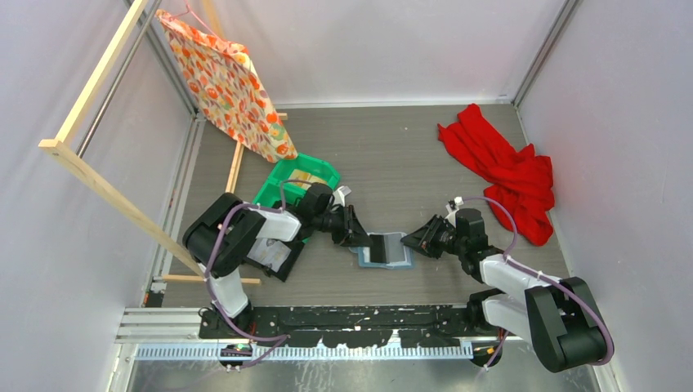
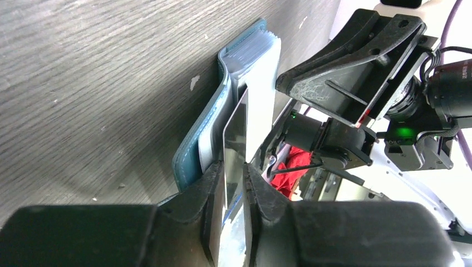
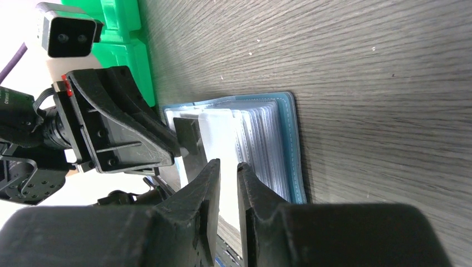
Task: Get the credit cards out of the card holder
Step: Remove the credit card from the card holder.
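Note:
The blue-teal card holder (image 1: 394, 261) lies open on the table between both arms, its clear sleeves fanned out (image 3: 261, 144). A dark credit card (image 2: 236, 130) sticks out of a sleeve on the holder's left side (image 2: 203, 139). My left gripper (image 2: 245, 167) stands around this card with its jaws slightly apart, the card against one pad. From the right, my right gripper (image 3: 227, 164) stands part open around a pale sleeve (image 3: 220, 136) of the holder and keeps it raised. In the top view the left gripper (image 1: 365, 238) and right gripper (image 1: 411, 241) face each other across the holder.
A green plastic bin (image 1: 282, 175) stands just behind the left arm. A red cloth (image 1: 507, 171) lies at the back right. A patterned bag (image 1: 229, 82) hangs from a wooden frame (image 1: 106, 192) on the left.

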You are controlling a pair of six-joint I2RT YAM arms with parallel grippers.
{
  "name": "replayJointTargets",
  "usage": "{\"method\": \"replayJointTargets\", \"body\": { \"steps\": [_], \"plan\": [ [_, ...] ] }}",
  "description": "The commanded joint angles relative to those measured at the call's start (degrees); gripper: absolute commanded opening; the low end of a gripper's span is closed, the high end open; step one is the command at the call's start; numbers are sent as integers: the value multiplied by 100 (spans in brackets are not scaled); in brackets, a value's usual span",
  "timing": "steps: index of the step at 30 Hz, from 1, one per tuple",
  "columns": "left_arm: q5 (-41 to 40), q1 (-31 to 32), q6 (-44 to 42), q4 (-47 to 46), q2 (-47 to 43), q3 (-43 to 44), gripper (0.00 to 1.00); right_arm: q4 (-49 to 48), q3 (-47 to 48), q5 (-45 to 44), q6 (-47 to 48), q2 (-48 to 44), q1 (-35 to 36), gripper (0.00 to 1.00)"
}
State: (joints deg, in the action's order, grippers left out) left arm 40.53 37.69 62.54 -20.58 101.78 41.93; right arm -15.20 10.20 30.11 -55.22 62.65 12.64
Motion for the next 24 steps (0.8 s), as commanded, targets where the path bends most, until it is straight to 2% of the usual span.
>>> {"method": "replayJointTargets", "body": {
  "steps": [1, 10, 15, 24],
  "plan": [
    [275, -17, 253, -578, 160, -104, 24, 492, 9, -382, 274, 135, 32, 24],
    [121, -13, 96, -292, 132, -69, 37, 489, 16, -425, 266, 152, 38, 24],
    [-11, 6, 50, -243, 42, -201, 51, 492, 17, -426, 264, 140, 42, 24],
    [-46, 253, 278, -748, 253, -311, 51, 498, 1, -391, 283, 102, 53, 25]
  ]
}}
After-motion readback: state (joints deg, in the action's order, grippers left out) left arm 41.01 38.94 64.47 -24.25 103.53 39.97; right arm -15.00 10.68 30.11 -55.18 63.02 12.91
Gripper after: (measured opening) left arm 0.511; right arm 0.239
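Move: The black card sticks out of its clear sleeve with its near edge between the left fingertips, its middle about 3 cm to their right, 1 cm back and 2 cm lower. The open card holder's middle is some 5 cm right of that hand, 2 cm back and 3 cm below; the green tray's is about 20 cm left, 16 cm ahead and 3 cm below. From the right hand the card lies about 7 cm left, 2 cm back and 2 cm down. Opening steadily from a narrow gap to about half wide, the left fingers let go of the card's edge while their hand sinks about 1 cm towards it, then late on eases back by about as much, the tips spread wide over the card. The wrist hardly turns. The right hand stays in place with the clear sleeves still between its fingers. ##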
